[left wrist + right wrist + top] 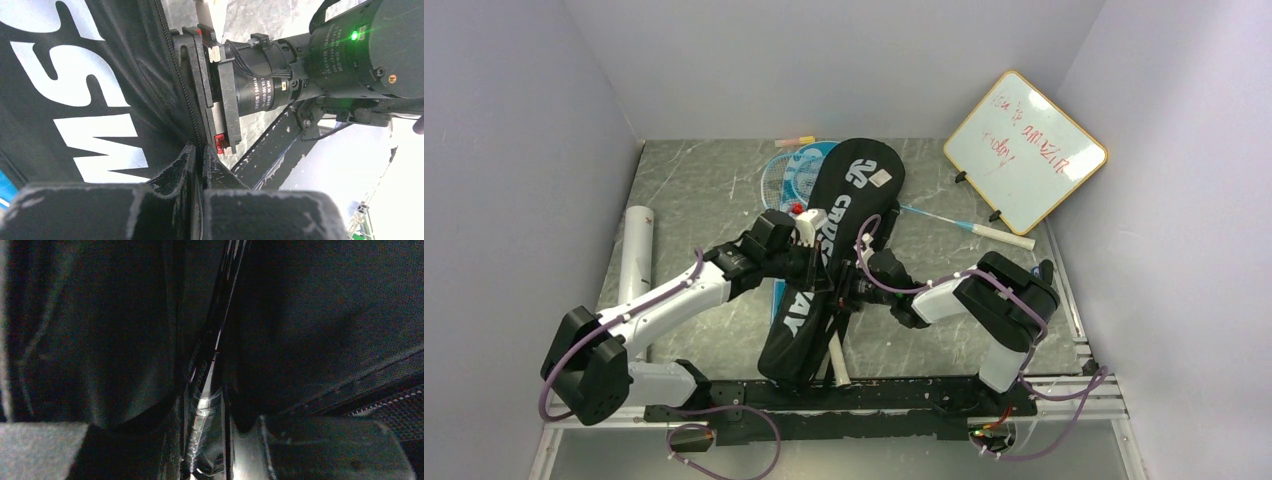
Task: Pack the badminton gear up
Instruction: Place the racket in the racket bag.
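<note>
The black bag (844,215) with white lettering lies diagonally on the table, on top of the blue bag (809,158). My left gripper (812,262) (201,156) is shut on the black bag's zipper edge (192,115). From the other side, my right gripper (861,287) (207,402) reaches into the bag's dark opening. Its jaws are closed round a shiny wrapped racket handle (202,412). That white handle (836,362) pokes out of the bag's near end. A light-blue racket (776,175) lies partly under the bags. Another racket (964,226) lies to the right. A small white piece (880,178) rests on the bag.
A long white tube (636,250) lies at the left. The orange-rimmed whiteboard (1026,150) leans in the back right corner. The right arm's wrist (350,55) sits close to my left fingers. A black rail (874,395) runs along the near edge.
</note>
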Tool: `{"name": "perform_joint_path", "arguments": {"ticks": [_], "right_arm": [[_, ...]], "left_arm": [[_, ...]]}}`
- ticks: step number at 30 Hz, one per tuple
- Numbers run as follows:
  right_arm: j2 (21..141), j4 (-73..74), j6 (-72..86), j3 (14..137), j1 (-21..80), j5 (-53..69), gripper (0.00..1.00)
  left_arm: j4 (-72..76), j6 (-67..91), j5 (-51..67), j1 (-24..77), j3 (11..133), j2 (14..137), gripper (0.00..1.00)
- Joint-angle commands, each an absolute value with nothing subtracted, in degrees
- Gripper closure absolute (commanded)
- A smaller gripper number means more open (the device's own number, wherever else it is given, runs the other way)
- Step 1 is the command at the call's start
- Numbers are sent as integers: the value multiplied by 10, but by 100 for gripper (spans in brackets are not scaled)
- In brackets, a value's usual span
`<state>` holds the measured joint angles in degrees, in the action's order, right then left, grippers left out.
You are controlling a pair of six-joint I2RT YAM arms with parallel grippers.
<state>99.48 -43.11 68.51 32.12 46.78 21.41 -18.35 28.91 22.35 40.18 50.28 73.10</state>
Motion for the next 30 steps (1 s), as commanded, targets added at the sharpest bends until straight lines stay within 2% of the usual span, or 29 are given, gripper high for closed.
{"name": "perform_joint_path", "arguments": {"ticks": [1,7,11,16,21,26,28,30], "right_arm": [[988,-540,686,328,456,160,92],[990,-544,692,313,454,165,60],[943,-491,674,285,429,152,47],[872,-393,629,273,381,149,44],[826,-291,579,292,303,148,43],[824,-175,520,366,219,129,41],[831,-164,509,383,191,130,40],[845,-173,510,396,164,139,43]], "left_arm": [[-134,343,373,415,487,702,95],[-214,268,243,416,507,731,95],[-271,216,127,416,530,746,94],[-272,186,94,415,538,759,94],[-272,164,115,416,541,767,93],[-285,148,122,417,538,772,92],[-291,143,124,418,535,777,92],[-289,142,123,418,529,782,92]]}}
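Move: The right hand is inside the open racket bag with the black racket's shaft between its fingers; the bag's open edge near the wide head lies about 16 cm ahead and 11 cm to its right. A blue racket shaft lies some 16 cm ahead and 21 cm right of it, and the loose white handle 16 cm back. For the left hand, pinching the upper flap, the bag's lower half is roughly 10 cm below, 4 cm left and 3 cm back. The right hand opens its fingers around the racket shaft, lets go and draws out of the bag's mouth, sweeping about 16 cm right and 14 cm forward with a slight rise towards the open edge by the wide head, while it turns nearly 30 degrees clockwise so its open fingers point forward-left. The left hand at first holds the upper flap up, then, its fingers still shut on the zip edge, lowers it about 5 cm and takes it some 3.5 cm left, fingers tipping more steeply down. ##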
